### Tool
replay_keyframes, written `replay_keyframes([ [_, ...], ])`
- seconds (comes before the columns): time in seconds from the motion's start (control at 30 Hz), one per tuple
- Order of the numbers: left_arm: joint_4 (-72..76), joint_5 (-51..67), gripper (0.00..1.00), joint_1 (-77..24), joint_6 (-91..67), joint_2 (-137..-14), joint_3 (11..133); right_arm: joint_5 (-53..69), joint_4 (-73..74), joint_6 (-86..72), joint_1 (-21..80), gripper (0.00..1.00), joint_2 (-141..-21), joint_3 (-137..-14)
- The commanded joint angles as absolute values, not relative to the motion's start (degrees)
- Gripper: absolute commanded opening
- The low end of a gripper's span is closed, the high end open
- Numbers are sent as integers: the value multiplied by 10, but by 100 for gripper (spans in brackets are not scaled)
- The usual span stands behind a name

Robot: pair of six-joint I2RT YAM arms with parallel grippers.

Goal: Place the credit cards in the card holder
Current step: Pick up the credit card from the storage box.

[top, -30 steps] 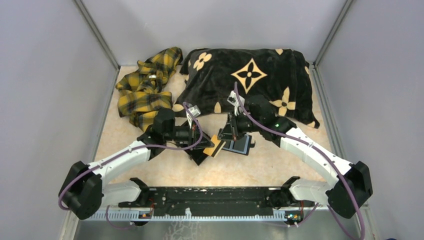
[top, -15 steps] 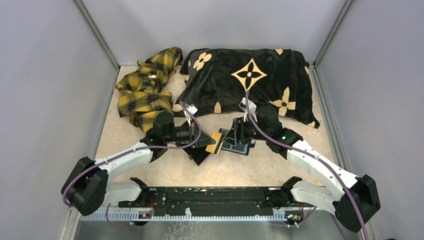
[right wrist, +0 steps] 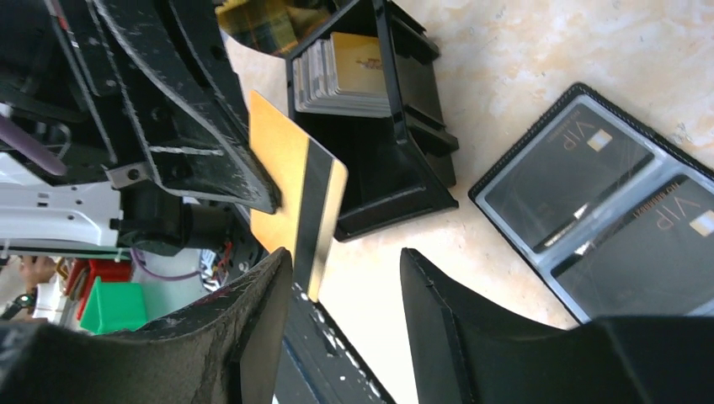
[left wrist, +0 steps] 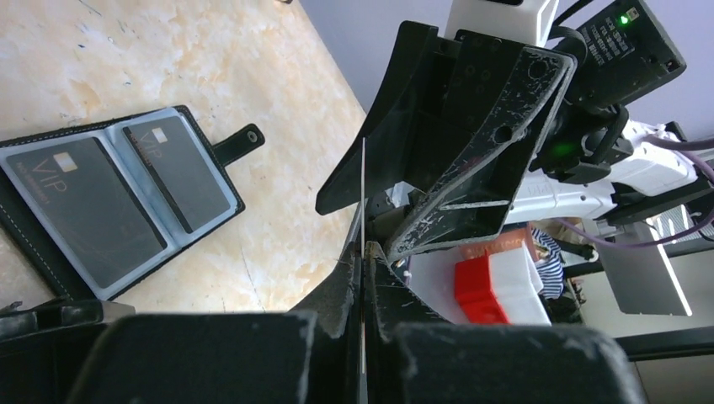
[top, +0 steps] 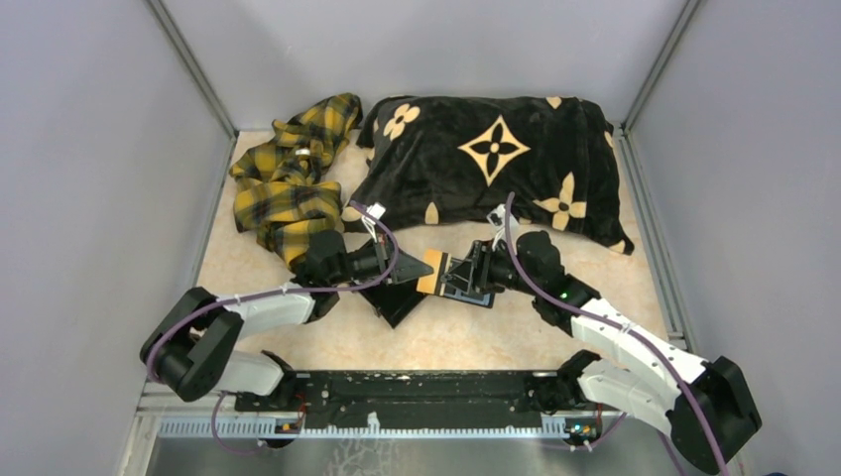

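Observation:
My left gripper [top: 420, 268] is shut on a gold credit card [top: 432, 274] with a black stripe and holds it above the table. In the left wrist view the card [left wrist: 363, 194] shows edge-on between the closed fingertips [left wrist: 363, 251]. My right gripper [top: 462, 269] is open and faces the card. In the right wrist view the card's lower corner [right wrist: 296, 202] sits just inside the gap [right wrist: 345, 282], near one finger [right wrist: 244, 328]. The black card holder [right wrist: 602, 198] lies open on the table with two dark VIP cards in its sleeves; it also shows in the left wrist view [left wrist: 109, 202].
A black tray [right wrist: 421, 172] [top: 397, 303] with a stack of several cards [right wrist: 341, 63] stands beside the holder, below the left gripper. A black-and-tan patterned cloth [top: 496, 159] and a yellow plaid cloth [top: 288, 174] lie at the back.
My left gripper has moved the gold card slightly toward the back. My right gripper has swung down and slightly right, its open jaws closing in on the card's free edge.

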State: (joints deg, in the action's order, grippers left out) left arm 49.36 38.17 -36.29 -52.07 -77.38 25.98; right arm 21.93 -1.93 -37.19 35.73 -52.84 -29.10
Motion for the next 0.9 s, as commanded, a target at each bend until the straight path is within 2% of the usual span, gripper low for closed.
replay_keyframes([
  [0.0,574,373,0,-369,-559,-793,252,223,-115,-403,352,50,-522,-283],
  [0.3,606,373,0,-375,-577,-820,257,245,-189,-441,353,38,-545,-263],
  [0.43,616,373,0,-376,-585,-828,257,256,-225,-460,353,25,-554,-251],
  [0.5,632,376,0,-376,-594,-836,256,263,-254,-475,352,15,-558,-244],
  [0.57,650,381,0,-376,-609,-847,256,269,-274,-487,352,0,-562,-236],
  [0.6,657,381,0,-376,-615,-853,256,271,-280,-492,352,0,-562,-234],
  [0.63,657,380,6,-376,-619,-857,257,271,-281,-496,352,0,-561,-233],
  [0.7,640,371,39,-376,-618,-861,259,265,-267,-496,352,0,-550,-236],
  [0.73,623,364,48,-376,-613,-860,260,260,-248,-493,352,0,-540,-240],
  [0.8,569,341,59,-376,-594,-851,269,237,-187,-473,352,0,-514,-256],
  [0.87,498,315,64,-377,-570,-838,284,194,-104,-447,352,0,-484,-277],
])
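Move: The left hand holds the gold credit card; the open right fingers wait about 6 cm to its right and 1 cm back. From the right hand the card's middle lies some 4 cm left, 1 cm ahead and 1 cm higher. The card holder lies about 14 cm below the right hand, 2 cm right and 2 cm back; the storage box is equally low, about 15 cm left and 2 cm back. Right hand eases about 2 cm left and up, pinches the card's free edge; left opens and sinks. ##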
